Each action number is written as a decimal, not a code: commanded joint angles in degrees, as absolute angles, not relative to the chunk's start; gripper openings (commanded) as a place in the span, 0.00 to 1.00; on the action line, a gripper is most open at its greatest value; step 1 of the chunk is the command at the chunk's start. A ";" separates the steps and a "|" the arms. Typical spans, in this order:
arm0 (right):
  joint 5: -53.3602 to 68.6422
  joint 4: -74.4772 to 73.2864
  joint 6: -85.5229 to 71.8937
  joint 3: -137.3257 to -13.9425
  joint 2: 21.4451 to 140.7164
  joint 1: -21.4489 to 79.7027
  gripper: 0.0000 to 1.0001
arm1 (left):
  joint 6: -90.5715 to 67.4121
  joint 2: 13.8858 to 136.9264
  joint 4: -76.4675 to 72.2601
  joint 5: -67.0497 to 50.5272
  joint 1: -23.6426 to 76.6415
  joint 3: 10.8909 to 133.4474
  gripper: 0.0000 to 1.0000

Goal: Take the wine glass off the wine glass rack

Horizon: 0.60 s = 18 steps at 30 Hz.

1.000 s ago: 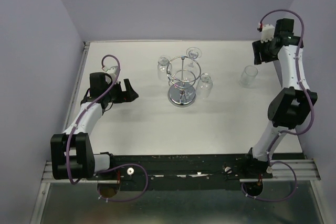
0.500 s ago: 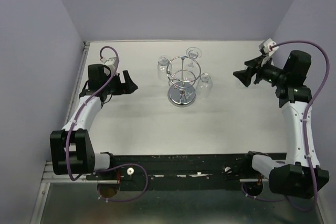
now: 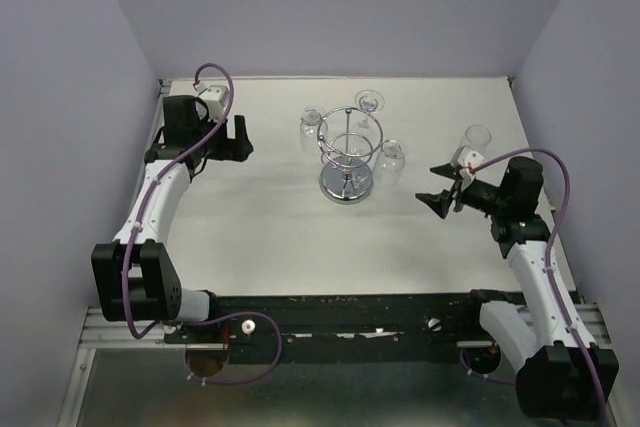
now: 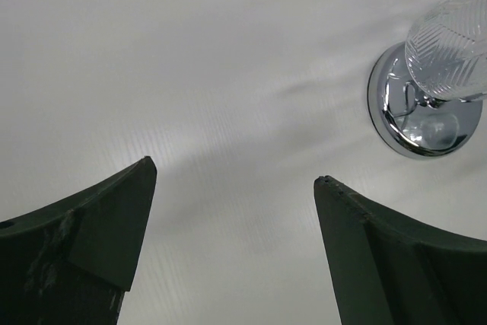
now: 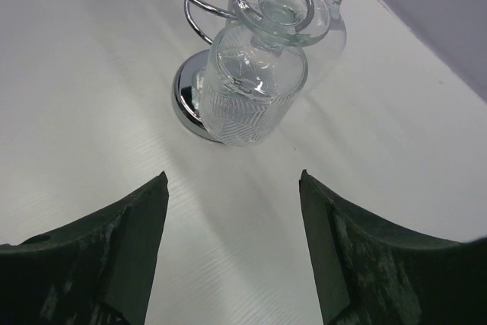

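The chrome wine glass rack (image 3: pixel 346 181) stands mid-table on its round shiny base, with three wine glasses hanging upside down from its loops: one on the left (image 3: pixel 311 128), one at the back (image 3: pixel 369 101), one on the right (image 3: pixel 392 162). My right gripper (image 3: pixel 433 185) is open just right of the rack, empty, and faces the right-hand glass (image 5: pixel 255 89), which hangs ahead of its fingers (image 5: pixel 122 241). My left gripper (image 3: pixel 244 139) is open and empty, well left of the rack. In the left wrist view only the rack base (image 4: pixel 396 123) and a patterned glass bowl (image 4: pixel 453 43) show.
A fourth glass (image 3: pixel 477 143) stands upright on the table at the right, behind my right gripper. Lilac walls close in the back and both sides. The dark arm-mounting rail (image 3: pixel 340 312) runs along the near edge.
My right arm has swung from the far right corner down and in, so its gripper now faces the rack's right-hand glass. My left gripper has drifted toward the back. The glasses have not moved.
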<state>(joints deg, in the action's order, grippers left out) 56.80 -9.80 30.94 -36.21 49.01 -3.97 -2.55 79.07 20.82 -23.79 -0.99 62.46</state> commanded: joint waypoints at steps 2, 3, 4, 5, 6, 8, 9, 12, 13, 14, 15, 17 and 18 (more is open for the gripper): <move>57.48 6.57 30.59 -30.33 48.43 -2.38 0.77 | 7.46 79.80 28.56 -17.58 -0.62 68.28 0.99; 57.74 7.98 30.41 -29.89 48.95 -2.11 0.77 | 8.25 79.98 29.43 -17.06 -0.44 69.16 0.99; 58.18 9.48 29.89 -29.45 49.91 -2.02 0.77 | 9.39 80.33 30.40 -16.44 -0.27 70.39 0.99; 58.62 10.97 28.84 -29.10 50.97 -2.02 0.77 | 10.19 80.51 31.37 -16.00 -0.18 71.36 0.99; 58.80 13.07 27.44 -28.74 52.11 -1.93 0.77 | 11.24 80.77 32.25 -15.21 -0.18 72.41 0.99; 59.24 17.38 24.71 -28.21 54.13 -1.85 0.78 | 13.35 80.77 33.83 -14.42 -0.18 74.08 0.99; 59.06 19.23 23.57 -28.21 55.36 -1.58 0.78 | 14.58 80.86 34.71 -13.98 1.65 75.05 0.99; 58.71 24.07 19.87 -28.56 58.96 -0.62 0.80 | 17.13 80.95 36.73 -12.92 2.37 77.25 0.99; 58.71 25.30 18.82 -28.65 60.02 -0.27 0.80 | 17.75 81.03 37.09 -12.48 2.55 77.60 0.99; 58.71 26.79 17.94 -28.74 61.07 0.00 0.81 | 18.28 80.95 37.44 -12.22 2.64 78.13 0.99; 58.71 27.68 17.15 -29.00 61.95 0.00 0.81 | 18.72 81.03 37.70 -11.78 2.81 78.48 0.99; 58.71 29.26 16.35 -29.35 63.45 2.19 0.81 | 19.16 81.12 37.88 -11.25 3.08 78.75 0.99; 58.80 29.53 16.52 -29.70 63.98 2.81 0.81 | 19.33 81.04 37.79 -10.99 3.25 78.84 0.99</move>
<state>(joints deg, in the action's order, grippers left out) 57.36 22.04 19.49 -28.93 62.08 0.45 15.75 80.73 35.20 -14.06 2.72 77.06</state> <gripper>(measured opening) 0.809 0.988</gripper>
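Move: The right hand is going for the wine glass hanging upside down on the rack's near right side, about 7 cm ahead of it, 9 cm to its left and a touch lower. The rack's post stands about 10 cm farther left than that glass and 2 cm farther out; the back glass hangs 12 cm beyond the aimed-at glass and some 4 cm left of it. From the left hand, the aimed-at glass lies roughly 34 cm right and 4 cm back, about level. Forward and to the left, sinking a little as it goes, the right hand closes some 5 cm on the right-hand hanging glass, dipping first and then reaching out, fingers kept open either side of the way to the glass, with no touch yet. Clear of the rack, the empty left hand rises about 5 cm, drifting slightly left and rolling its left side up some 20 degrees, fingers wide open. ##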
